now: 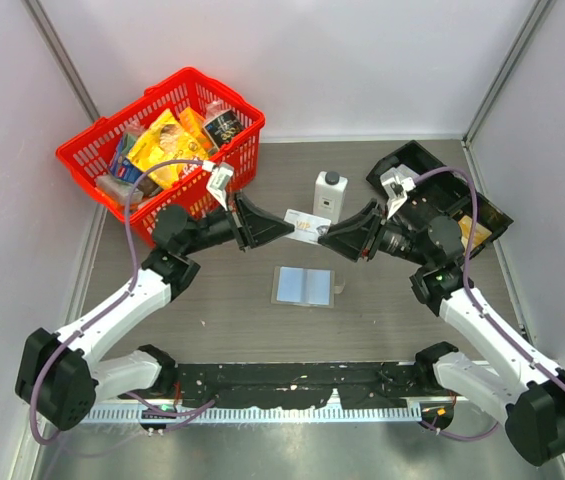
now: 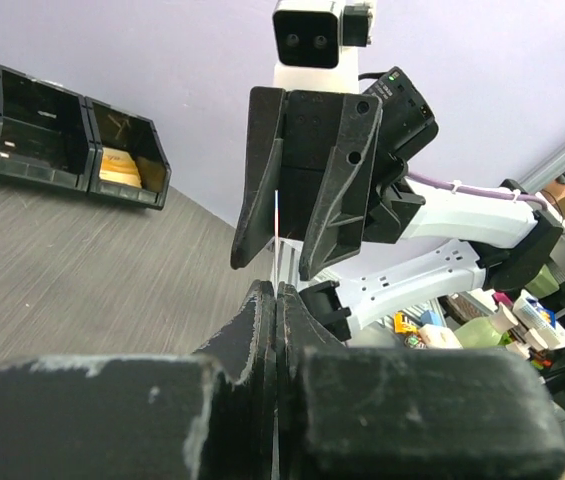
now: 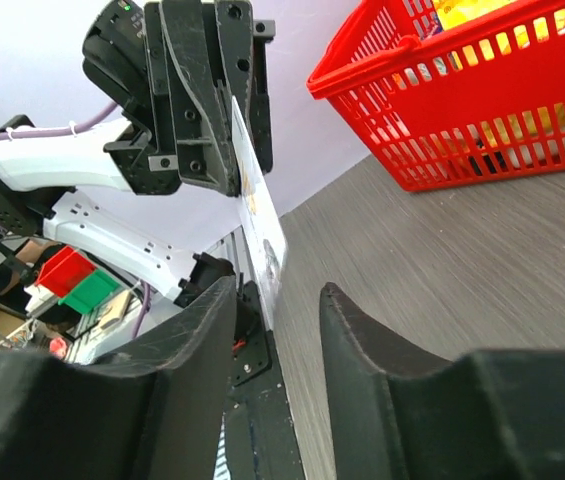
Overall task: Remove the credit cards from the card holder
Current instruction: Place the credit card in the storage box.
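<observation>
My left gripper (image 1: 287,232) hangs above the table's middle, shut on one end of a thin white credit card (image 1: 308,226) with small print. In the right wrist view that card (image 3: 258,215) stands on edge, sticking out of the left fingers. My right gripper (image 1: 328,238) faces it, open, with the card's free end just ahead of its spread fingertips (image 3: 362,330). In the left wrist view the card shows only as a thin edge (image 2: 278,228) rising from my closed left gripper (image 2: 277,292). The two light blue pockets of the open card holder lie flat side by side on the table below. The card holder shows in the top external view.
A red basket (image 1: 75,160) full of packets stands at the back left, close behind the left arm. A white bottle (image 1: 330,193) stands just behind the two grippers. Black open bins (image 1: 432,165) sit at the back right.
</observation>
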{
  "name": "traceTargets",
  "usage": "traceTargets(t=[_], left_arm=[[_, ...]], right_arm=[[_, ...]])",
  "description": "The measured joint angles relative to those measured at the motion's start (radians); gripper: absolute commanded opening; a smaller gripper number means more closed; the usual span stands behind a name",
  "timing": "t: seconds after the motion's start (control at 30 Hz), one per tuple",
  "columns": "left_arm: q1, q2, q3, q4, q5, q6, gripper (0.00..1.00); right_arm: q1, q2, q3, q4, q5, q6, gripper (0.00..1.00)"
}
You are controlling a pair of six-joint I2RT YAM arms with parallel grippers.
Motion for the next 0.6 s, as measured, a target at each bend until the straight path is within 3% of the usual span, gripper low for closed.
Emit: traceTargets(t=[0.1,0.17,0.27,0.3,0.43,0.5,0.6], left_arm=[[-0.004,0.009,0.000,0.014,0.000,-0.016,0.00],[-0.004,0.013,0.000,0.015,0.000,-0.020,0.00],[-0.004,0.020,0.000,0.018,-0.001,-0.022,0.01],[-0.002,0.024,0.000,0.018,-0.004,-0.021,0.07],[0.001,0.028,0.000,0.004,-0.021,-0.008,0.58],[0.006,0.026,0.002,-0.036,-0.036,0.025,0.72],[0.021,0.006,0.020,-0.186,-0.095,0.101,0.84]], right_arm=[[0.000,0.021,0.000,0.056,0.005,0.033,0.26],[0.000,0.040,0.000,0.095,0.005,0.055,0.09],[0.000,0.060,0.000,0.123,0.003,0.077,0.01],[0.000,0.063,0.000,0.131,0.002,0.082,0.01],[-0.002,0.063,0.000,0.120,0.006,0.074,0.01],[-0.004,0.061,0.004,0.080,0.018,0.050,0.01],[-0.024,0.054,0.029,-0.036,0.066,-0.005,0.01]])
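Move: The credit card hangs in the left fingers, its middle about 4 cm to that hand's right and roughly level. From the right hand, its open fingers around the card's near end, that middle is some 3 cm left and 1 cm ahead. The card holder lies about 5 cm left and 30 cm below the right hand; the white bottle stands roughly 19 cm ahead, 2 cm right; the storage box some 24 cm ahead, 30 cm right. Right fingers pinch the credit card, left ones open; both hands go 3 cm forward, the left also down. ##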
